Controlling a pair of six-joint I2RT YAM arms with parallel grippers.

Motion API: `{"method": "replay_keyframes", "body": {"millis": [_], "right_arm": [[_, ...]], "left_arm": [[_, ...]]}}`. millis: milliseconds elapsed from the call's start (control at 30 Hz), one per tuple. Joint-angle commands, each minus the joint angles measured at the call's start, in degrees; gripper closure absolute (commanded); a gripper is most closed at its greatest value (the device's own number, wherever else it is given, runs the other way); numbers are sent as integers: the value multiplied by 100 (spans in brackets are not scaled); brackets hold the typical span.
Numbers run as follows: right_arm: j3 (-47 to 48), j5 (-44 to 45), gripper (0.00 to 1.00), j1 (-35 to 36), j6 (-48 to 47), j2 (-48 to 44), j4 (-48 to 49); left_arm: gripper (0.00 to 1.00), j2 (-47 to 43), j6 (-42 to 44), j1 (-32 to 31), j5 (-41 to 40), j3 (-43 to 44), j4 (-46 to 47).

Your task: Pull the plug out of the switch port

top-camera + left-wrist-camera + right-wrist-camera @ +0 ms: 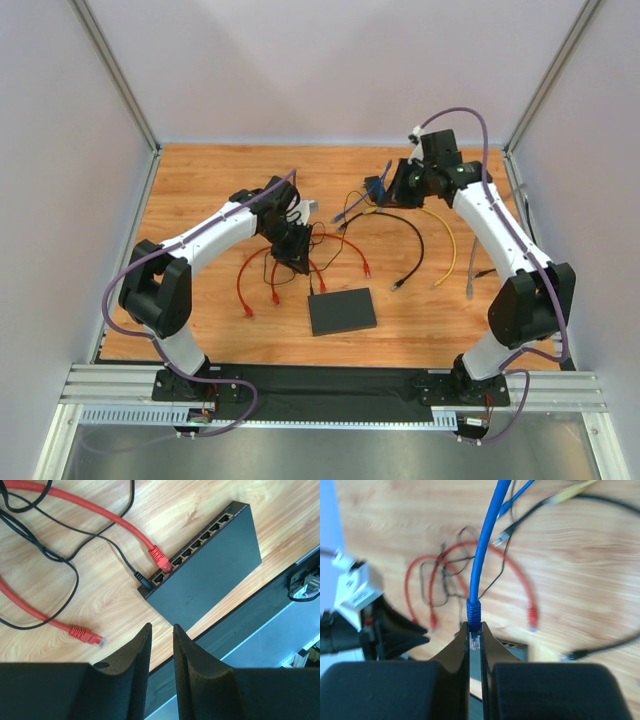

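The switch [341, 311] is a flat black box near the table's front edge. In the left wrist view it [210, 565] has a red plug [161, 560] seated in a port near one end of its socket row, with a thin black power plug [142, 580] beside it. My left gripper [161, 626] hovers above and short of the switch, with its jaws a little apart and empty. My right gripper [475, 630] is shut on a blue plug [474, 611] and holds it in the air far from the switch, at the back right [378, 188].
A loose red plug [87, 635] lies left of the switch. Red cables [250, 290], a black cable [410, 250], a yellow cable [447, 240] and a grey cable [472, 270] lie across the wooden table. Walls enclose it on three sides.
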Motion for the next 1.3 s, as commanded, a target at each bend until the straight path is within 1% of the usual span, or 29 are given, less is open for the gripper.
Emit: {"method": "replay_keyframes", "body": {"millis": [0,33,100,133,233,300,333,400,433,500,633,767,867,933,967,1000,1033,1067,1100,1167,1267], "right_arm": [[409,1324,100,-476,28,-239,-1096],[375,2084,100,-565,37,-327,-1158],[209,2914,100,-828,238,-616,-1307],[103,3527,100,-925,335,-713,-1325],[-424,3945,100,-1391,582,-1039,-1185],[-662,3912,100,-1619,687,-1031,-1123],[-863,3911,99,-1847,766,-996,-1097],[-1127,3894,100,-2032,810,-926,-878],[-1259,3546,100,-2112,828,-882,-790],[-1418,3323,100,-2253,916,-610,-833],[-1673,2981,100,-2341,829,-205,-824],[-1972,2602,96,-2332,600,190,-771],[-2218,2356,93,-2332,529,323,-737],[-2446,2321,89,-2332,451,262,-675],[-2482,2329,84,-2332,398,235,-666],[-2500,2147,70,-2315,250,226,-666],[-2448,2206,61,-2289,161,218,-692],[-2395,2432,47,-2245,117,191,-806],[-2333,2644,42,-2149,3,165,-841],[-2061,2786,35,-2034,-68,77,-956],[-1421,3110,33,-1648,-261,68,-1193]], "left_arm": [[68,-9,59,11,43,228,-40],[68,-17,50,2,69,219,-31],[68,-44,23,2,78,166,-14],[68,-52,23,2,87,149,-14],[69,-88,14,2,113,52,21],[69,-96,-20,2,140,-18,48],[69,-96,-21,2,166,-36,65],[69,-88,-64,2,193,-88,92],[69,-88,-65,-6,210,-106,109],[69,-88,-82,2,236,-115,109],[69,-149,-82,2,193,-167,109],[69,-202,-108,2,193,-255,153],[69,-167,-126,2,210,-273,145],[69,-149,-135,2,236,-264,153],[69,-132,-135,-6,228,-256,162],[69,-123,-135,2,237,-247,162],[69,-105,-135,2,245,-212,153],[69,-88,-135,2,254,-194,153],[69,-88,-135,2,263,-185,153],[69,-44,-126,2,272,-142,145],[69,9,-117,-6,289,-89,101]]}}
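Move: The right gripper holds the blue cable by its plug. The grey cable's plug, where it is to go, lies about 25 cm to the right, 10 cm back and 19 cm below. At table level too, the yellow plug lies some 8 cm left of the grey one, and the nearer black plug roughly 18 cm left of it, both about level with it fore and aft. From the idle left gripper, the grey plug is about 45 cm to the right, straight across, 10 cm lower. Swing the right gripper some 23 cm to the right with the blue plug still pinched, over the black and yellow cables, turning the hand clockwise. Then sink about 17 cm while drawing back towards the grey plug, letting the fingers come round to point nearly straight down. Low over the table, open them wide to let go of the blue plug, and lift slightly. ##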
